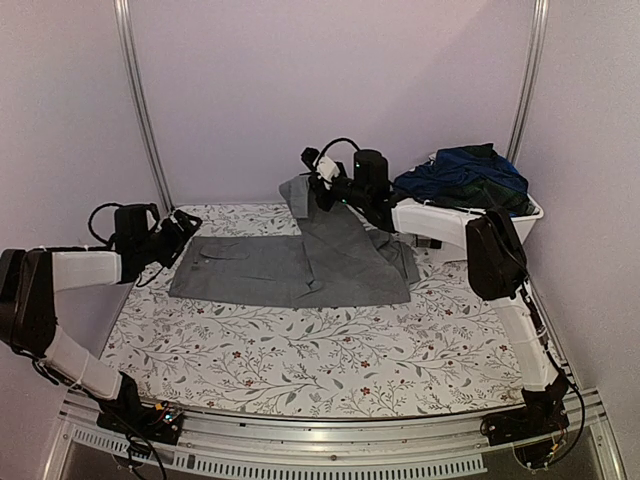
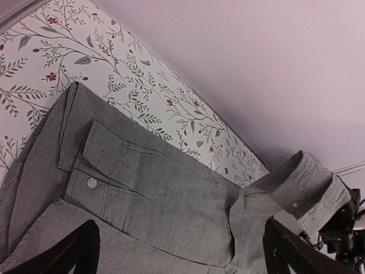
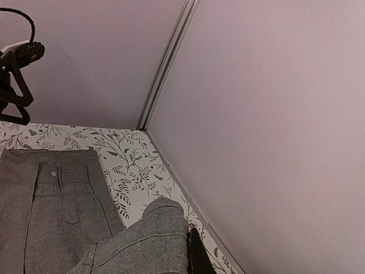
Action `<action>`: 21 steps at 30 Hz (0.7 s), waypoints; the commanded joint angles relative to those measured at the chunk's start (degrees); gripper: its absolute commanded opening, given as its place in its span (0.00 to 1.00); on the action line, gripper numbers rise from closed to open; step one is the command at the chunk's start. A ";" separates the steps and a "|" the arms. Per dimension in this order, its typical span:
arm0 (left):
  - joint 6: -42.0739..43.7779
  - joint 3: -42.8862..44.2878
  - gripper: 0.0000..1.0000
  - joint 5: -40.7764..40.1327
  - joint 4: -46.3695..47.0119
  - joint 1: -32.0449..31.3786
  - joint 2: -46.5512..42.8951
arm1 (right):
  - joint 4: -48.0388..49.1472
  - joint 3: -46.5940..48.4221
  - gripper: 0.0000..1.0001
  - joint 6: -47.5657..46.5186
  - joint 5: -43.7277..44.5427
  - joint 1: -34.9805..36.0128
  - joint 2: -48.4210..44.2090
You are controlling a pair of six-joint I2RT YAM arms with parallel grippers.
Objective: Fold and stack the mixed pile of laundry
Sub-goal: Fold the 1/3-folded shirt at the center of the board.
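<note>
A grey shirt with pockets lies spread flat on the floral table cloth. My right gripper is shut on its sleeve cuff and holds it lifted above the shirt's back right part; one dark finger shows beside the cuff. My left gripper is open, its jaws wide apart, hovering just over the shirt's left end. The raised cuff also shows in the left wrist view. A navy garment and a dark green plaid one lie heaped in the bin.
A white plastic bin stands at the back right, beside the right arm's forearm. Lilac walls and metal posts close in the back and sides. The left arm shows at the far edge of the right wrist view.
</note>
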 commanded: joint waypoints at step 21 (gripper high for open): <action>-8.21 -1.52 1.00 7.99 38.28 -19.55 16.34 | -3.10 -11.01 0.00 53.73 -0.59 0.29 -1.72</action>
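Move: The right hand already grips the raised flap of the shirt; the middle of the flat shirt it is going over lies some 10 cm back, 9 cm to its left and roughly 24 cm below, with the shirt's right end about 12 cm back and 27 cm to its right at that lower level. From the empty left hand the flap is about 10 cm ahead, 28 cm to the right and 7 cm higher; the left pocket lies 7 cm ahead, 4 cm right and 16 cm below. Keeping its pinch on the shirt flap, the right hand lowers it about 11 cm towards the flat cloth, slowly at first and then faster, while rolling nearly 50 degrees so that its far side turns down. Meanwhile the left hand, fingers still wide open and empty, sweeps some 15 cm to the right above the shirt towards the held flap, rising a little midway and sinking again, and swings roughly 20 degrees clockwise as its fingers tip slightly up. ##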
